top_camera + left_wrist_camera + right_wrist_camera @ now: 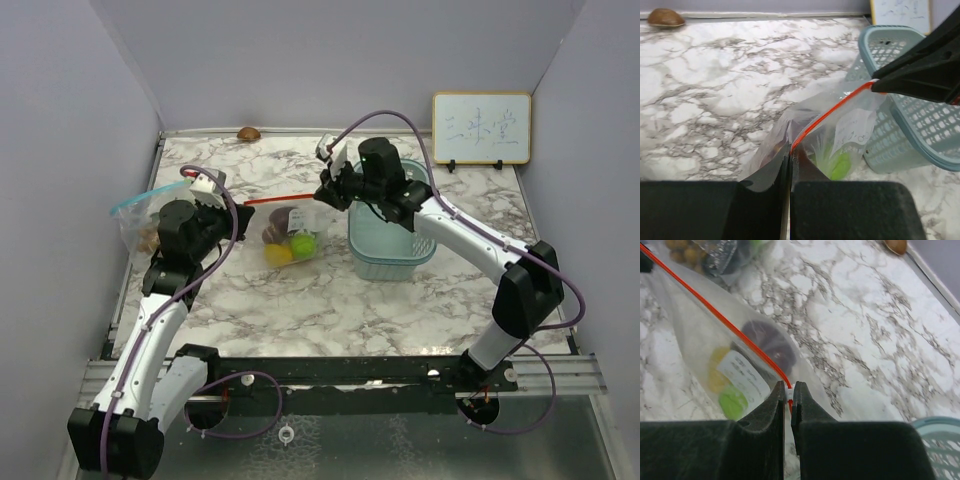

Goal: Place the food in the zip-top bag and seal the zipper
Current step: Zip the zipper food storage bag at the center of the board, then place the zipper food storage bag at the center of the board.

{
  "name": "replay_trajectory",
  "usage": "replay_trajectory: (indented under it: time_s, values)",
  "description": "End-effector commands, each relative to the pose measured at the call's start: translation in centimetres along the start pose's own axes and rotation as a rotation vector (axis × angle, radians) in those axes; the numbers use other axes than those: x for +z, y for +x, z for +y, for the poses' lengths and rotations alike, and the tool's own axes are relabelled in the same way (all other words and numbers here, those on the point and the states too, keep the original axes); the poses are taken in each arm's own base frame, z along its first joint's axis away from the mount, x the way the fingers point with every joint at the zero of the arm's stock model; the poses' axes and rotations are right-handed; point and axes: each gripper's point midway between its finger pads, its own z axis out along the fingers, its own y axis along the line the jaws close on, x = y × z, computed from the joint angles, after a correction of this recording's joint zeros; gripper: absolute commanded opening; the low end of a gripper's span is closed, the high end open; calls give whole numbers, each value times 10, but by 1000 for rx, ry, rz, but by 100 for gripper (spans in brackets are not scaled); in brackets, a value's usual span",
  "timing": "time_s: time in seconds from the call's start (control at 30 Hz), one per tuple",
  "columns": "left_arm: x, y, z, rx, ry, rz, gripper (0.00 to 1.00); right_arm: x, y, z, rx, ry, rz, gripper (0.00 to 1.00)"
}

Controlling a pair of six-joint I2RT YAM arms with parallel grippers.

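Observation:
A clear zip-top bag [290,235] with a red zipper [272,200] hangs stretched between my two grippers above the table. Inside it are a dark purple grape bunch [771,342], a yellow piece [717,375] and a green round fruit [732,402]. My left gripper [238,207] is shut on the zipper's left end, as the left wrist view [790,152] shows. My right gripper [322,195] is shut on the white slider [788,391] at the right end. A tan-brown berry cluster [148,237] lies at the far left in a second bag.
The second bag, with a blue zipper [140,205], sits by the left wall. A teal mesh basket [395,245] stands under my right arm. A brown piece [249,133] lies at the back edge. A whiteboard [481,128] stands at the back right.

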Motion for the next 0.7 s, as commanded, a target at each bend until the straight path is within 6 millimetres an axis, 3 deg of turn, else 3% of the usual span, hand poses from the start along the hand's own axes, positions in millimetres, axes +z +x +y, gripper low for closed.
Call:
replay_trajectory:
  time_s: [0.0, 0.13, 0.33, 0.47, 0.57, 0.67]
  values:
    - [-20, -37, 51, 36, -321, -115, 0, -29, 28, -67, 24, 327, 98, 2]
    - [-29, -46, 68, 32, -440, -140, 0, -42, 39, -86, 62, 416, 121, 2]
    - [-28, -45, 73, 10, -464, -134, 0, -49, 41, -102, 82, 488, 140, 2]
    - [-25, -46, 73, 2, -464, -131, 0, -45, 33, -99, 88, 455, 126, 4]
    - [-19, -52, 73, -23, -457, -144, 0, -41, 13, -87, 103, 370, 82, 46]
    - [-12, -57, 78, -78, -485, -162, 0, -44, -10, -81, 143, 340, 29, 76]
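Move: Between the two hands hangs the zip-top bag, its orange zipper pinched by both. The food-filled bag body lies about 11 cm right of the left hand, 2 cm back and 10 cm below; from the right hand it is some 8 cm left, 3 cm back and 9 cm below. The basket is roughly 18 cm right of the right hand and 4 cm back; the filled blue-zip bag lies about 24 cm left of the left hand and 3 cm back, both some 10 cm lower. Drawing the hands apart along the orange zipper, the right hand slides its pinch right and forward to the zipper's right end, sinking slightly and turning about 20 degrees clockwise, while the left keeps its grip and pulls some 6 cm left, turning counter-clockwise. Both nearly stop; then the right fingers open past half and let go, easing farther right, up towards the basket. ##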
